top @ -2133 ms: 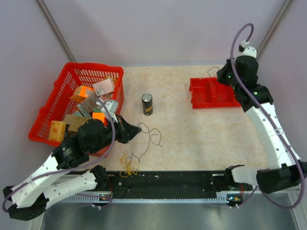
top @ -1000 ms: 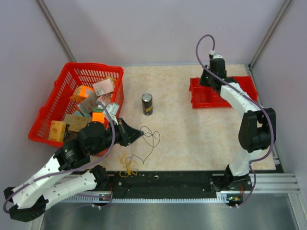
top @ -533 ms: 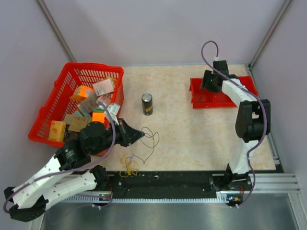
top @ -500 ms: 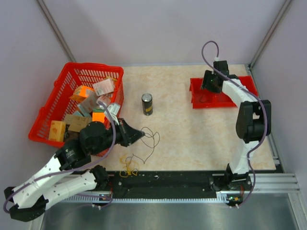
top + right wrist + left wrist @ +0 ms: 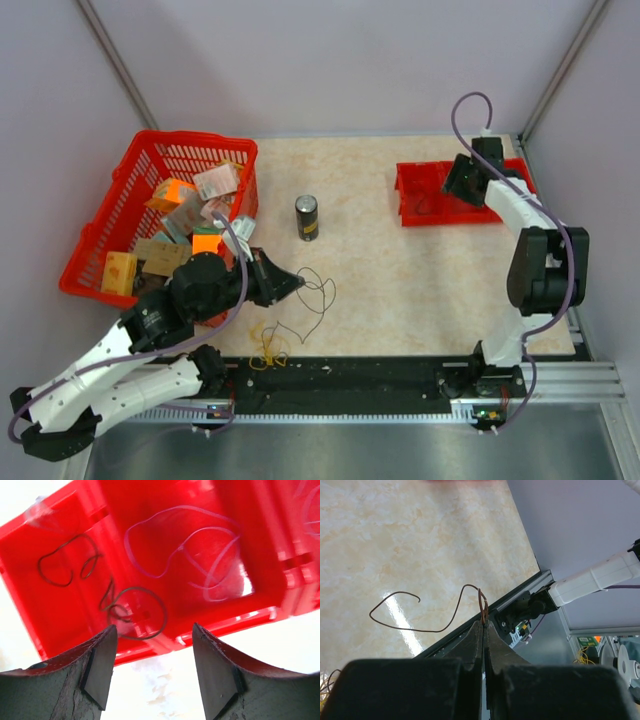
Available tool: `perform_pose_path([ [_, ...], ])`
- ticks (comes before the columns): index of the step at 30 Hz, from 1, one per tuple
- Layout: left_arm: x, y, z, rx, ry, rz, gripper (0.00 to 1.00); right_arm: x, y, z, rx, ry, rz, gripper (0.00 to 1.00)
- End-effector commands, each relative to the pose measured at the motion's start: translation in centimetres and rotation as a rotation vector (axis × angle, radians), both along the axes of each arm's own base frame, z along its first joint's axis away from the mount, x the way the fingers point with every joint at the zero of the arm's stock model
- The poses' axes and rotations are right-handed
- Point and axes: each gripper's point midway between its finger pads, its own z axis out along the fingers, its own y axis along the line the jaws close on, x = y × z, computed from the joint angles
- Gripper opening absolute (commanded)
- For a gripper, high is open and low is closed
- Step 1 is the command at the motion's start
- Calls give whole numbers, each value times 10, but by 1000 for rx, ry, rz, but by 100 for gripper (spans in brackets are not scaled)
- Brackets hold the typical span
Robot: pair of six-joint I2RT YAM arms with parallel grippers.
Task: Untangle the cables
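The cables lie at the near left of the table. A thin dark wire (image 5: 331, 291) loops out from my left gripper (image 5: 298, 283), which is shut on one end of it. In the left wrist view that wire (image 5: 435, 631) curls over the table from the pinched tips of the left gripper (image 5: 484, 625). A yellow-orange wire (image 5: 268, 350) is bunched by the front rail. My right gripper (image 5: 460, 180) hangs open over the red bin (image 5: 410, 212). In the right wrist view the right gripper (image 5: 155, 630) holds nothing. Dark wires (image 5: 135, 611) and a pale wire (image 5: 190, 555) lie in the red bin (image 5: 65, 625).
A red basket (image 5: 190, 137) full of small boxes stands at the left, right behind the left arm. A dark can (image 5: 307, 217) stands upright mid-table. A black rail (image 5: 350, 375) runs along the near edge.
My right gripper has opened, come down over the bin and no longer holds a wire. My left gripper has edged slightly right with the dark wire in it.
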Motion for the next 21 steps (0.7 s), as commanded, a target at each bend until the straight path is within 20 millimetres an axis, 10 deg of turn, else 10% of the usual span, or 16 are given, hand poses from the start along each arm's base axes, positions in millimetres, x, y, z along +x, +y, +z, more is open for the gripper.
perform_pose_path([
  [1, 1, -4, 10, -47, -28, -10, 0, 20, -48, 27, -77, -107, -150, 61],
  [17, 2, -8, 1, -19, -23, -25, 0, 62, -59, -42, -188, 5, -77, 57],
  [21, 3, -10, 1, -18, -20, -26, 0, 74, -59, -32, -246, -34, -61, 18],
])
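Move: Ahead and to the right of the open right hand, the pink cable in the red tray's middle compartment lies about 7 cm forward, 6 cm right and 8 cm below. At the same depth, the brown cable in the left compartment is roughly 6 cm ahead and 5 cm left, the right compartment's cable some 7 cm ahead and 18 cm right. From the left hand the middle cable is about 39 cm forward, 51 cm right and 25 cm below. Sweeping about 5 cm to the right over the tray, away from the brown cable, the empty right hand then sinks some 6 cm into the middle compartment, easing forward over 4 cm on the way. It rolls about 10 degrees, left side down, and near the bottom the open fingers start closing around a strand of the pink cable; a firm pinch isn't visible yet. ##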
